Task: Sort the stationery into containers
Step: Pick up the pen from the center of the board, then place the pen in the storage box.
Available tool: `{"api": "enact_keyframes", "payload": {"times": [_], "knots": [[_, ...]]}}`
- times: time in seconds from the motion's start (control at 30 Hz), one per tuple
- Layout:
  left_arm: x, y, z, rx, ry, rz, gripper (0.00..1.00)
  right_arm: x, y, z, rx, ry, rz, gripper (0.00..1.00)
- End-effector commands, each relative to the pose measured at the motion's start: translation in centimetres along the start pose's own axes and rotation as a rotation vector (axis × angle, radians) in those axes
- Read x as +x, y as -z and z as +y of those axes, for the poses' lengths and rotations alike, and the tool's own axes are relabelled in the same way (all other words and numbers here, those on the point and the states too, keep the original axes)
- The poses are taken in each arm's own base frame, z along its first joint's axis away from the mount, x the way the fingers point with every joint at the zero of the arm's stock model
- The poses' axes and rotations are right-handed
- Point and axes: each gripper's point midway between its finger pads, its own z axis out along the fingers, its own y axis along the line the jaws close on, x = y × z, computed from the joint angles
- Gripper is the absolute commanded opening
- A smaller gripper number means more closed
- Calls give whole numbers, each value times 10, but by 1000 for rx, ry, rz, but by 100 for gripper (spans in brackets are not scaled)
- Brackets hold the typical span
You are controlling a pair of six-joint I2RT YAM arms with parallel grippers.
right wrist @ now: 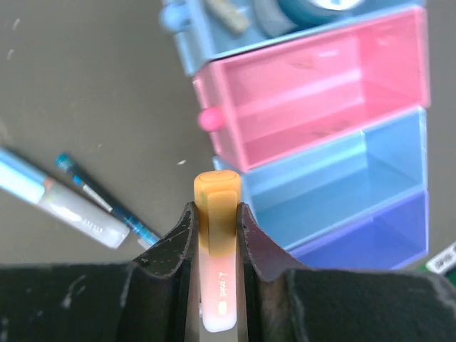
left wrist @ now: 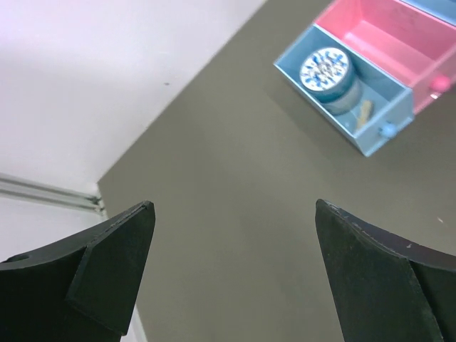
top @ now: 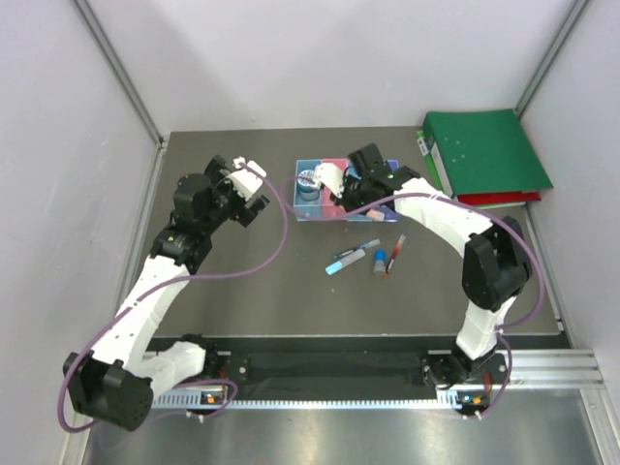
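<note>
My right gripper (right wrist: 216, 208) is shut on the orange-yellow highlighter (right wrist: 216, 191), cap pointing left, held above the front edge where the pink bin (right wrist: 313, 78) meets the light-blue bin (right wrist: 335, 178). The purple bin (right wrist: 377, 235) is beside them. The blue bin (left wrist: 388, 107) holds the round blue disc (left wrist: 325, 70) and the tan eraser (left wrist: 364, 112). On the table lie the light-blue marker (top: 351, 258), a thin dark pen (right wrist: 107, 203), the small blue cylinder (top: 380, 260) and a red pen (top: 395, 254). My left gripper (left wrist: 235, 214) is open and empty over bare table, left of the bins.
Big green binders (top: 484, 155) lie at the back right, with a red one (top: 499, 199) under them. Pale walls close the table at the left, back and right. A metal rail (top: 387, 395) runs along the near edge.
</note>
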Motion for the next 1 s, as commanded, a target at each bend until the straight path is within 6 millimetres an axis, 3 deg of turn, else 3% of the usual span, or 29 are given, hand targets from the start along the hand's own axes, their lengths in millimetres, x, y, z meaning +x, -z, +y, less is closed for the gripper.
{"api": "enact_keyframes", "payload": {"times": [0.0, 0.1, 0.2, 0.4, 0.43, 0.5, 0.7, 0.87, 0.97], "knots": [[-5, 3, -30, 179, -25, -27, 99, -37, 45, -55, 212, -269, -146, 0], [-5, 7, -67, 399, -68, -60, 99, -41, 59, -87, 328, -434, -184, 0], [-7, 5, -89, 547, -76, -76, 99, -37, 68, -120, 411, -583, -215, 0], [-14, -5, -127, 817, -96, -140, 99, -11, 58, -172, 517, -750, -226, 0], [-14, -8, -136, 870, -103, -164, 99, -2, 47, -174, 511, -776, -208, 0], [-14, -12, -145, 919, -110, -177, 98, 8, 42, -183, 518, -828, -214, 0], [-12, -25, -201, 1089, -198, -206, 99, 41, 14, -193, 486, -918, -186, 0], [-18, -36, -209, 1097, -233, -217, 99, 62, -1, -196, 469, -974, -166, 0], [-17, -41, -214, 1105, -229, -208, 99, 70, -11, -185, 441, -990, -144, 0]]}}
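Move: The purple compartment, for the orange marker the right hand already holds, lies about 11 cm ahead of that hand, 10 cm to its right and 9 cm below; the light-blue compartment is some 8 cm left of the purple one. The teal pen lies about 29 cm right of the empty left hand, 8 cm back and 26 cm below. The blue marker sits 3 cm left of the pen and 4 cm nearer, the glue stick 6 cm right of it and 4 cm nearer. The right hand keeps its pinch on the orange marker and arcs forward some 16 cm and right 10 cm over the box, rising 10 cm then sinking as much above the purple compartment, turning clockwise about 55 degrees. The left hand, wide open, sweeps right 17 cm, down 12 cm and somewhat back towards the teal pen, swinging clockwise and tipping down. ##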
